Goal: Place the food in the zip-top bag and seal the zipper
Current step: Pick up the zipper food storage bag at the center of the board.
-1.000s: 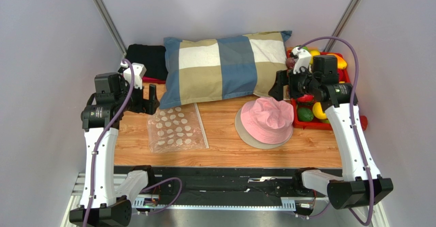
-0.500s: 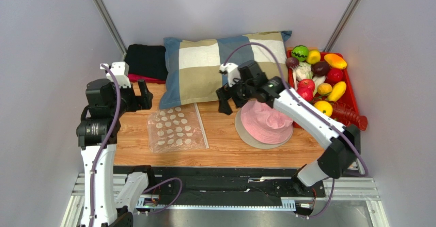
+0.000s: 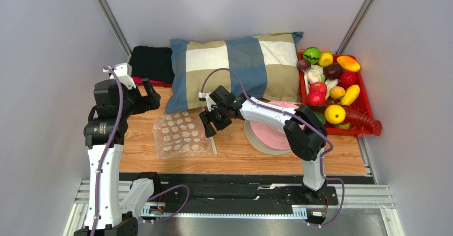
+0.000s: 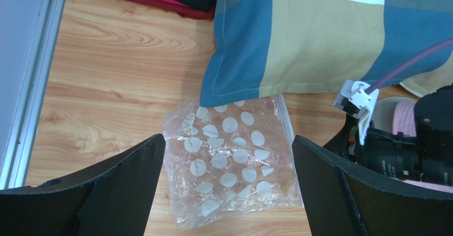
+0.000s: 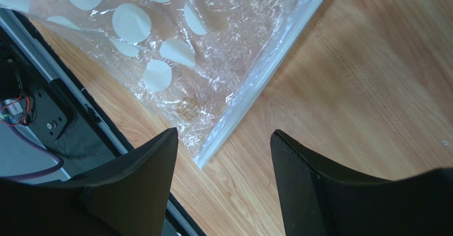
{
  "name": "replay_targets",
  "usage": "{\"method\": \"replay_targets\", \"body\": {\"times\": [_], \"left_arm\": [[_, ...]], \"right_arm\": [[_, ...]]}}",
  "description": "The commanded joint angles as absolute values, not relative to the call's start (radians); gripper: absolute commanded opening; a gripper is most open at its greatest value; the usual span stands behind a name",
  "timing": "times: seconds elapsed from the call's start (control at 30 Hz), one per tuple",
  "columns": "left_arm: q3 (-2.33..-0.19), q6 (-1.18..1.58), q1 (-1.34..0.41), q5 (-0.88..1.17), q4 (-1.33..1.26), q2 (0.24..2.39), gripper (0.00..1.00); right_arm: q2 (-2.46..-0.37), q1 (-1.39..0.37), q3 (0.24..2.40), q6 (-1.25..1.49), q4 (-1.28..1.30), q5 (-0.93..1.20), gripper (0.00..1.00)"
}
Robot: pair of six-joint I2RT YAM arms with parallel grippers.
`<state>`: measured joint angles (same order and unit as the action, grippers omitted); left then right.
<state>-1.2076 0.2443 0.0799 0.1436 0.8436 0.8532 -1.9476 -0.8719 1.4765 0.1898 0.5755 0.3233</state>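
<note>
The clear dotted zip-top bag (image 3: pixel 181 135) lies flat on the wooden table; nothing shows inside it. Its pale zipper (image 3: pixel 212 144) runs along the right edge. The toy food (image 3: pixel 332 85) sits piled in a red tray (image 3: pixel 366 95) at the far right; I cannot make out a spring onion. My right gripper (image 3: pixel 208 123) is open and empty, just above the zipper edge. In the right wrist view the zipper (image 5: pixel 266 71) and bag (image 5: pixel 186 34) lie ahead of the gripper (image 5: pixel 223 135). My left gripper (image 3: pixel 150 95) is open and empty, left of the bag and above it (image 4: pixel 227 138), with the bag (image 4: pixel 234 161) below.
A checked pillow (image 3: pixel 234 69) lies behind the bag, overlapping its far edge. A pink hat (image 3: pixel 268 135) lies under the right arm. A red lobster toy (image 3: pixel 367 124) lies partly in the tray. Dark folded cloth (image 3: pixel 154 61) sits at the back left. The table's front rail (image 5: pixel 64 124) is close.
My right arm has swung left from the food tray, over the pink hat, to the bag's zipper edge. The left gripper has shifted slightly. The bag has not moved.
</note>
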Motion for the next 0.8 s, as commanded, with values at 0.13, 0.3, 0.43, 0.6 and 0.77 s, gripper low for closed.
{"method": "replay_targets", "body": {"times": [0.13,0.3,0.43,0.6,0.77], "left_arm": [[-1.193,0.29,0.08,0.141,0.785,0.848,0.99],[-1.198,0.295,0.081,0.14,0.787,0.862,0.99],[-1.2,0.301,0.081,0.146,0.782,0.873,0.99],[-1.21,0.293,0.081,0.186,0.802,0.87,0.99],[-1.215,0.262,0.081,0.227,0.811,0.841,0.99]], "right_arm": [[-2.046,-0.868,1.52,0.299,0.426,0.357,0.65],[-2.082,-0.868,1.522,0.31,0.408,0.382,0.54],[-2.082,-0.867,1.514,0.314,0.4,0.406,0.3],[-1.964,-0.856,1.454,0.252,0.459,0.451,0.0],[-1.758,-0.85,1.384,0.083,0.541,0.457,0.0]]}}
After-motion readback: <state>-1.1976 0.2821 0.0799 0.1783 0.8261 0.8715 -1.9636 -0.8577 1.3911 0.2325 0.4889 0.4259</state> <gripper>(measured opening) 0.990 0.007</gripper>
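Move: The zip bag lies flat, its middle roughly 10 cm left of the right hand, 2 cm back and 5 below; its zipper edge is only 2 cm left, about level fore-and-aft. The pillow is some 22 cm ahead and 11 right, the pink hat about 27 cm right, level fore-and-aft. From the left hand, the bag's middle lies roughly 8 cm right, 4 back and 28 below. Right hand sinks some 4 cm leftwards, pinches the zipper edge, then draws right, back and up about 2 cm. ##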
